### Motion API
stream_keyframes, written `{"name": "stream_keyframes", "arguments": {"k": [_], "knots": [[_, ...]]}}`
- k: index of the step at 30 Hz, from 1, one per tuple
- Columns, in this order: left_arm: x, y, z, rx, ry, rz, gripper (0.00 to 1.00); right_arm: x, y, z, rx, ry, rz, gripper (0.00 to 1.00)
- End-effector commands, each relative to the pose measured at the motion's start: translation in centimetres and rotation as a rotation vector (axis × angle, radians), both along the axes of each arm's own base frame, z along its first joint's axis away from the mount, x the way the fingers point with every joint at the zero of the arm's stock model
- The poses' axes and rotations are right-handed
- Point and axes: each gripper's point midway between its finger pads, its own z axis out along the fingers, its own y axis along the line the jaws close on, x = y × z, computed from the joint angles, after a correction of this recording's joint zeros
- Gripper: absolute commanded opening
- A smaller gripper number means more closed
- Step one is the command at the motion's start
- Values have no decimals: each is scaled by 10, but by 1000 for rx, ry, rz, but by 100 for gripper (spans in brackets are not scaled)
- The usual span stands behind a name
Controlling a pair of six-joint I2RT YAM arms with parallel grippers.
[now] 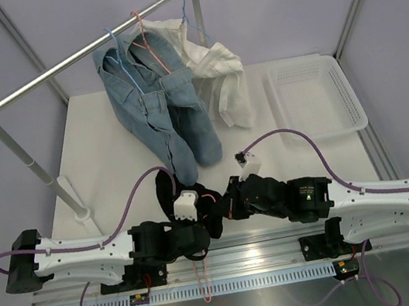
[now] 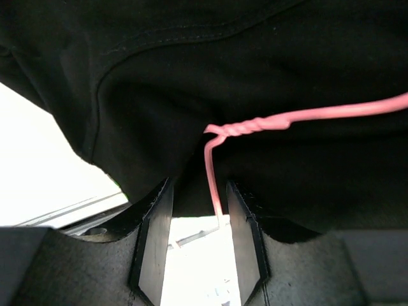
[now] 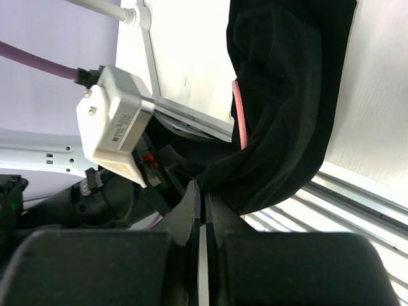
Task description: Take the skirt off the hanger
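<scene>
The black skirt hangs bunched between my two grippers near the table's front edge. In the left wrist view the skirt fills the top of the frame, with the pink wire hanger across it. The hanger's twisted neck bends down between the fingers of my left gripper, which stand apart with light between them. My right gripper is shut, pinching a lower fold of the skirt; a short piece of the hanger shows inside the cloth. From above, a pink wire dangles below my left gripper.
Blue jeans and a white shirt hang from the clothes rail at the back. A white basket sits at the right. The rail's post and foot stand at the left, close to my left arm.
</scene>
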Motion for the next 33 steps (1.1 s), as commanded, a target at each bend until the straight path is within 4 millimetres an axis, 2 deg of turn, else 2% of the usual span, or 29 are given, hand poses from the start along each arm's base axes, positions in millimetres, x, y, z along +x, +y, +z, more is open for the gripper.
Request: {"name": "stream_keyframes", "arguments": {"k": [1, 5, 9, 13, 16, 17, 20, 21, 24, 25, 27, 28, 31, 33], "knots": [[9, -17, 1, -58, -48, 35, 41, 3, 6, 22, 95, -9, -21, 0], [8, -15, -10, -18, -38, 37, 36, 3, 5, 26, 104, -12, -20, 0], [3, -12, -13, -24, -22, 33, 15, 5, -1, 30, 107, -23, -37, 0], [-6, -10, -11, -49, 6, 10, 0, 9, -7, 35, 97, -44, -61, 0], [-18, -13, -2, -97, 26, -28, 0, 12, -10, 40, 79, -61, -68, 0], [-24, -14, 1, -115, 32, -43, 0, 13, -13, 36, 52, -63, -72, 0], [-30, -14, 18, -188, 39, -55, 0, 14, -15, 34, 39, -70, -73, 0], [-30, -15, 30, -237, 39, -55, 0, 12, -16, 31, 37, -73, -64, 0], [-26, -9, 49, -286, 14, -56, 0, 6, -15, 27, 51, -93, -11, 0], [-24, -8, 66, -337, 0, -53, 0, 4, -13, 27, 60, -94, 7, 0], [-20, -3, 84, -382, -22, -53, 0, 0, -14, 26, 67, -111, 41, 0], [-18, 0, 102, -432, -31, -52, 0, -3, -15, 20, 62, -109, 55, 0], [-14, 7, 134, -521, -56, -57, 0, -6, -22, 10, 50, -108, 63, 0], [-12, 12, 147, -553, -70, -61, 0, -7, -27, 2, 39, -109, 66, 0]]}}
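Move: The hanger's stem, just under its twisted neck, lies almost between my open left fingers, about 2 cm below and 1 cm to the right. The skirt's middle is roughly 6 cm ahead of my left hand, level with it and 1 cm to the left. My closed right fingers, with the skirt in them, are some 7 cm right, 3 cm ahead and 12 cm above. From my right hand the stem lies about 7 cm left, 4 cm back and 14 cm down. I sink my left hand about 2 cm, shut its fingers on the hanger's stem just below the twist, then draw it back some 3 cm and lift it about 10 cm, drifting left away from my right hand as I roll my left hand's right side up some 20 degrees. My right hand keeps its pinch on the skirt and eases about 2 cm right and 2 cm up. ##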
